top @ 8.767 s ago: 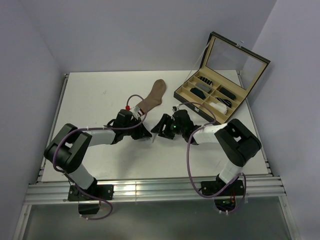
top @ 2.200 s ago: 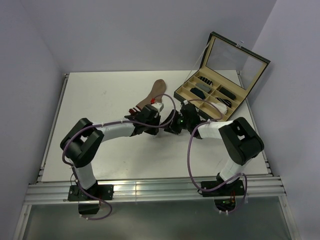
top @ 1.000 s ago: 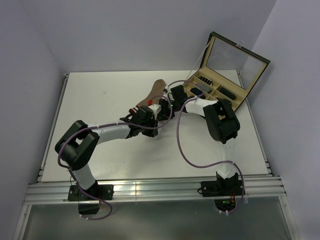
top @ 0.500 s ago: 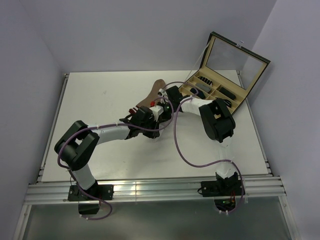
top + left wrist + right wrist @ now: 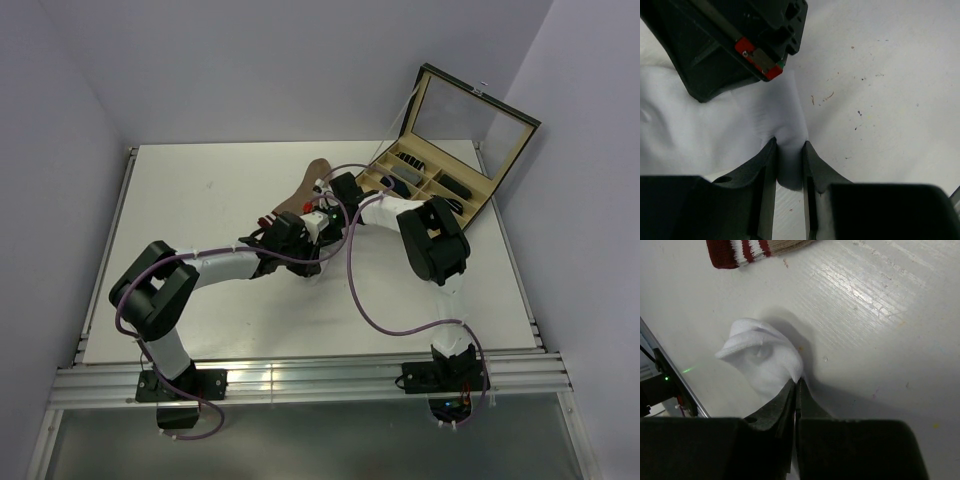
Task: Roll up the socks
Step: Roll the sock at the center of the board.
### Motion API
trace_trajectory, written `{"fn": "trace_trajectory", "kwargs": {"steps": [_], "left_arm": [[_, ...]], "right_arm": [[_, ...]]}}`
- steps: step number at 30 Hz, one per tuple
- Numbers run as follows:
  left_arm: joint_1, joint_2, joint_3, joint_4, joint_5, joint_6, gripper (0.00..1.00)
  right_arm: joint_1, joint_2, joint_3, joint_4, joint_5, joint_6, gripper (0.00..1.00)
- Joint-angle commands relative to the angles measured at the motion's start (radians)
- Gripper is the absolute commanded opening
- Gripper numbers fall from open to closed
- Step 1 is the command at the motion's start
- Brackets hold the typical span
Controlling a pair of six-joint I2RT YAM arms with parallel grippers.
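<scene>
The white sock [image 5: 765, 360] lies bunched on the table, and both grippers hold it. My left gripper [image 5: 789, 159] is shut on a fold of the white sock [image 5: 715, 135]. My right gripper [image 5: 796, 383] is shut with its tips pinching the sock's edge. The tan-brown sock [image 5: 312, 178] lies flat just behind, its red-and-white striped cuff [image 5: 740, 251] near the white one. From above, the left gripper [image 5: 308, 238] and the right gripper [image 5: 326, 210] meet over the white sock and hide most of it.
An open box [image 5: 425, 190] with a raised mirrored lid stands at the back right, with dark sock rolls in its compartments. The right gripper's black body [image 5: 730, 40] sits close in front of my left fingers. The white table [image 5: 200, 200] stretches left.
My right gripper has shut onto the white sock's edge after moving down toward it. The left gripper has turned and closed on the sock.
</scene>
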State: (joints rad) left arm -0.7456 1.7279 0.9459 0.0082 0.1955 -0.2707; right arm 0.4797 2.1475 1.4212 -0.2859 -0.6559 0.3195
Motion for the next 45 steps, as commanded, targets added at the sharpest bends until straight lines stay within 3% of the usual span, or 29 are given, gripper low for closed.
{"fn": "trace_trajectory", "kwargs": {"steps": [1,8,16,19,28,37,45], "left_arm": [[-0.003,-0.014,0.005,0.076,0.073,0.028,0.01],[-0.001,0.013,-0.018,0.108,0.071,0.002,0.01],[0.02,0.076,-0.105,0.2,0.134,-0.196,0.0],[0.032,0.104,-0.137,0.219,0.147,-0.249,0.0],[0.058,0.107,-0.196,0.26,0.14,-0.321,0.0],[0.081,0.122,-0.196,0.271,0.157,-0.351,0.0],[0.109,0.111,-0.22,0.285,0.18,-0.384,0.01]], "right_arm": [[0.023,0.026,0.03,-0.038,0.006,-0.028,0.04],[0.025,0.023,0.024,-0.045,0.009,-0.034,0.04],[0.025,-0.012,-0.008,-0.019,0.016,-0.023,0.04],[0.023,-0.037,-0.025,0.005,0.016,-0.01,0.09],[-0.042,-0.208,-0.108,0.108,0.155,0.114,0.4],[-0.177,-0.544,-0.483,0.346,0.297,0.357,0.55],[-0.193,-0.598,-0.751,0.591,0.121,0.513,0.56]]}}
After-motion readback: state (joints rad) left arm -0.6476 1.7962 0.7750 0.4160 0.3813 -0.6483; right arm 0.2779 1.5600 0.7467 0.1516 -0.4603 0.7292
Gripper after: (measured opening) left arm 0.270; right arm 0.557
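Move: My left fingers hold the rolled end of the white sock, its middle about 1 cm ahead and 1 cm right of them. My right fingers pinch the sock's far part. The roll's middle is some 6 cm back and 2 cm right of my right hand, at about its height. From my right hand, the brown sock is about 8 cm ahead, 3 cm left and 2 cm lower. The open box is roughly 7 cm ahead and 23 cm right at about hand height. After a short hold, I open my right fingers about halfway and release the far part of the sock, rising and sweeping about 11 cm right, away from the roll. My right wrist swings some 35 degrees clockwise, and that hand finishes drawing back and sinking a little. My left hand keeps its grip on the roll, easing down about 1 cm as its wrist turns and the fingers tip flatter. ##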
